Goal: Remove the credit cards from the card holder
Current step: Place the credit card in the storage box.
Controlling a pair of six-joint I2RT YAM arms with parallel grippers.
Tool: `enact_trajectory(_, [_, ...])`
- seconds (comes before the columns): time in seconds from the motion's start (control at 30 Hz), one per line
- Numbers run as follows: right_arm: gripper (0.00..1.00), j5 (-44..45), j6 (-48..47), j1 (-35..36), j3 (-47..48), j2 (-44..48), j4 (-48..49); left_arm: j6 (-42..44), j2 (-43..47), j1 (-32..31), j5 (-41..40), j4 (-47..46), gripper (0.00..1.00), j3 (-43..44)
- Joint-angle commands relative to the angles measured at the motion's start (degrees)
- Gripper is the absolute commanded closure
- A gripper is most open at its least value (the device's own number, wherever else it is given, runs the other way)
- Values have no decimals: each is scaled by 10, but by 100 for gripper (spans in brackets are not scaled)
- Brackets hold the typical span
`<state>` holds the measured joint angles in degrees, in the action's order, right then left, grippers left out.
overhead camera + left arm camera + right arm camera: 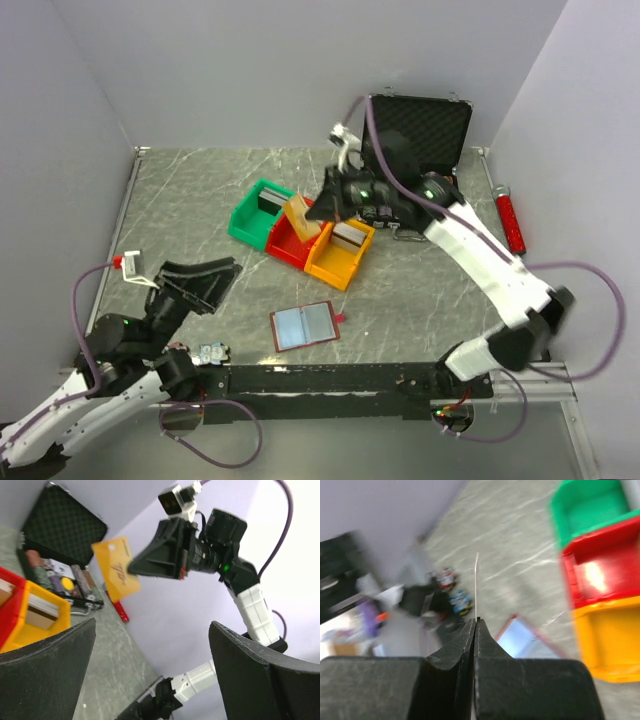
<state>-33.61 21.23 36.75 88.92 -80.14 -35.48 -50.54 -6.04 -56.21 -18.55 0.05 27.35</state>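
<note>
The card holder (303, 326) lies open and flat on the table near the front, its dark-red rim framing two pale blue-grey credit cards (290, 326). It also shows blurred in the right wrist view, as the card holder (520, 640). My right gripper (322, 208) hangs above the red bin, shut on an orange-yellow card (300, 215). That card (116, 570) faces the left wrist camera and is edge-on as a thin line (476, 585) in the right wrist view. My left gripper (222, 283) is open and holds nothing, high at the front left.
Green (258, 212), red (288, 243) and yellow (340, 255) bins stand in a diagonal row mid-table, with grey-brown decks in the green and yellow ones. An open black foam-lined case (425, 125) is at the back right. A red-handled tool (509, 218) lies by the right wall.
</note>
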Motion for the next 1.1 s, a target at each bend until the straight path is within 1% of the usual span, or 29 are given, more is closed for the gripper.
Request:
enact_trajectory(0.0, [100,142,-104,-1,132,-123,-135,33,-50,0,-44,114,1,46])
enact_trajectory(0.13, [100,239,-145,-1,232,-212,-171,28,-87,0,-24,115,3,56])
enact_trajectory(0.17, [100,242,-160,-1,241,-232,-166,26,-85,0,-23,114,3,52])
enact_trajectory(0.23, [100,224,-202,2,210,-233,-122,19,-74,0,-25,108,3,37])
enact_trajectory(0.3, [100,266,-236,14,150,-215,-57,13,-64,0,-27,106,3,24])
enact_trajectory(0.33, [100,270,-252,17,139,-209,-39,11,-58,0,-29,108,3,20])
enact_trajectory(0.5, [100,231,-326,14,133,-208,-16,13,-64,0,-37,121,3,16])
enact_trajectory(0.57, [100,226,-341,14,141,-219,-6,18,-75,0,-35,127,3,23])
enact_trajectory(0.73, [100,220,-396,13,175,-274,-19,30,-107,0,-31,148,3,44])
enact_trajectory(0.77, [100,224,-410,15,159,-274,-2,32,-112,0,-32,151,3,45])
enact_trajectory(0.87, [100,237,-448,14,63,-241,99,30,-118,0,-40,154,3,43])
enact_trajectory(0.9, [100,239,-453,15,45,-235,117,29,-117,0,-40,153,3,42])
enact_trajectory(1.07, [100,230,-472,13,44,-247,126,35,-116,0,-51,150,3,37])
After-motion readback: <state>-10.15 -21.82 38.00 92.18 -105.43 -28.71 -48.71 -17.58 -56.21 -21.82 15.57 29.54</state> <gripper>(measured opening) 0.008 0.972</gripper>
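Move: The right hand holds the gold credit card high up; the red compartment of the storage box lies about 15 cm ahead, 5 cm to its left and some 29 cm below. The yellow compartment is roughly 10 cm ahead and 6 cm to the right, the green one some 21 cm ahead and 14 cm to the left. From the empty left hand, the red compartment is about 25 cm ahead, 11 cm to the right and 30 cm down. Carry the gripped card forward about 15 cm and down some 17 cm towards the red compartment, mostly level at first, then steeply down, with a short halt in the sinking before lowering again. Turn the right wrist roughly 45 degrees meanwhile, so the fingers slant forward and down, and keep them shut. Let the open left gripper sink about 9 cm and ease forward slightly, tilting down. ##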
